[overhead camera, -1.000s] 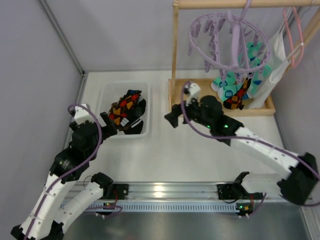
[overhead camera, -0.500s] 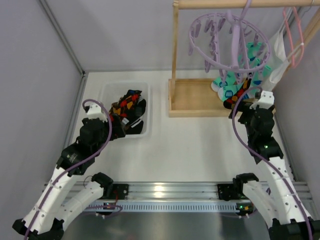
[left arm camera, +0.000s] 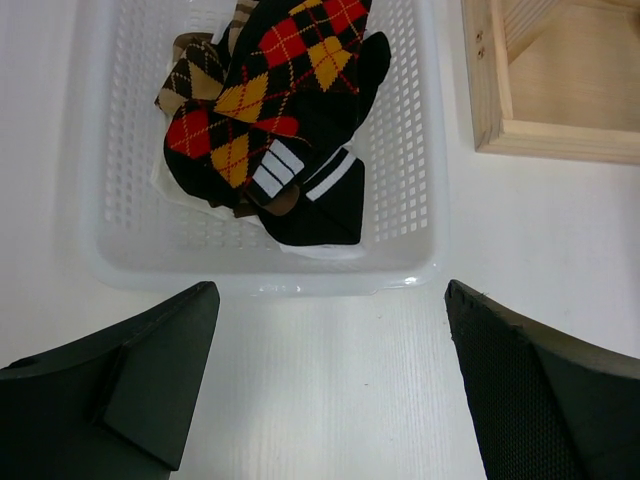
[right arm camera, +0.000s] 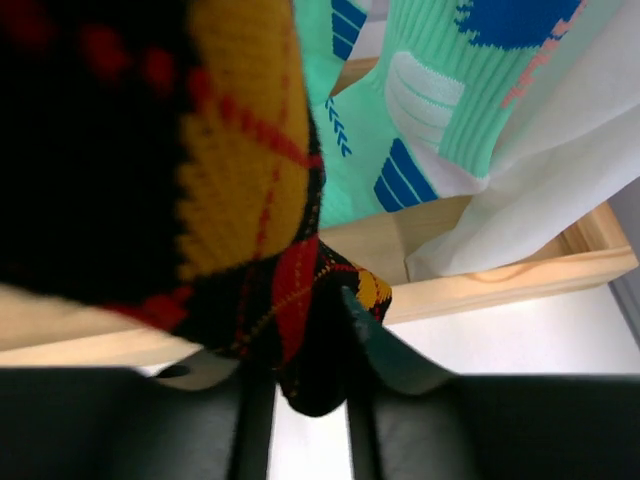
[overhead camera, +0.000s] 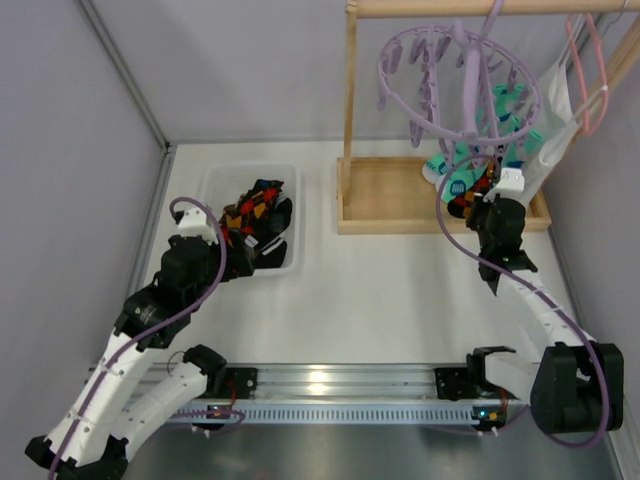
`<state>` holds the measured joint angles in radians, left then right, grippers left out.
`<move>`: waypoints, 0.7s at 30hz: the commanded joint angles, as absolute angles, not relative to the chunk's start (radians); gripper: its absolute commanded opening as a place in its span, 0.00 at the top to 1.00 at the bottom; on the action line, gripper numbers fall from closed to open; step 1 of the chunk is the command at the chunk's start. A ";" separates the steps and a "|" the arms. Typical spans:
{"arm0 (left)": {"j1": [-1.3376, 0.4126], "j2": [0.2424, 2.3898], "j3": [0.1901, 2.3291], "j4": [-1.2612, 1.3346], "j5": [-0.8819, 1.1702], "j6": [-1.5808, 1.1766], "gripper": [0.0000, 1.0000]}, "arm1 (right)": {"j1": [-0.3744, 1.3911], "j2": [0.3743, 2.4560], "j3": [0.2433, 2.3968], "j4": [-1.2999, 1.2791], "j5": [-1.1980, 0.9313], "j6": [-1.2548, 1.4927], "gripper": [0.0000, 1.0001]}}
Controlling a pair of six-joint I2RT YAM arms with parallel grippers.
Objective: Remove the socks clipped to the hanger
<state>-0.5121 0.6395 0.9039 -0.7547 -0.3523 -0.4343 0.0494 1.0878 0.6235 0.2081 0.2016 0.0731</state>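
Note:
The lavender ring hanger (overhead camera: 468, 62) hangs from the wooden rail at the back right. Teal socks (overhead camera: 510, 105) and an orange-red-black argyle sock (overhead camera: 470, 195) dangle from its clips. My right gripper (overhead camera: 487, 207) is right under the argyle sock. In the right wrist view its jaws (right arm camera: 300, 355) pinch that sock's lower end (right arm camera: 230, 150), with teal socks (right arm camera: 440, 100) behind it. My left gripper (left arm camera: 330, 380) stands wide open over bare table, just in front of the white basket (left arm camera: 90, 250), and nothing is between its fingers.
The basket (overhead camera: 215, 190) holds several removed socks (overhead camera: 255, 220). A wooden rack with a tray base (overhead camera: 390, 195) and an upright post (overhead camera: 350, 90) carries the hanger. A white cloth (overhead camera: 548, 150) on a pink wire hanger (overhead camera: 590, 70) hangs at the far right.
My right arm swung from the table's middle to the right, under the hanger, and its jaws closed on the argyle sock's lower end. The left arm shifted slightly beside the basket.

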 commanded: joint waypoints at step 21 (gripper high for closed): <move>-0.690 1.137 1.586 -0.699 -0.388 -0.453 0.02 | 0.850 1.147 0.655 0.485 0.883 0.066 1.00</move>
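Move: The black, red and yellow argyle sock hangs with its lower part already between the right fingers, its middle about 6 cm above that hand and 2 cm left. Mint socks hang about 8 cm ahead of the right hand, 2 cm right and 5 cm up, the hanger ring some 9 cm ahead, 3 cm left and 22 cm above. For the left hand, the sock is roughly 14 cm ahead and 48 cm right, about level in height. The argyle sock's lower part is pinched as the right fingers finish closing on it, then drawn about 17 cm to the left, with a little back and up, the right wrist tipping up and turning counter-clockwise some 10 degrees. Meanwhile the open left hand, after a slight dip, rises about 14 cm, swinging right and forward towards the hanger and sock. ##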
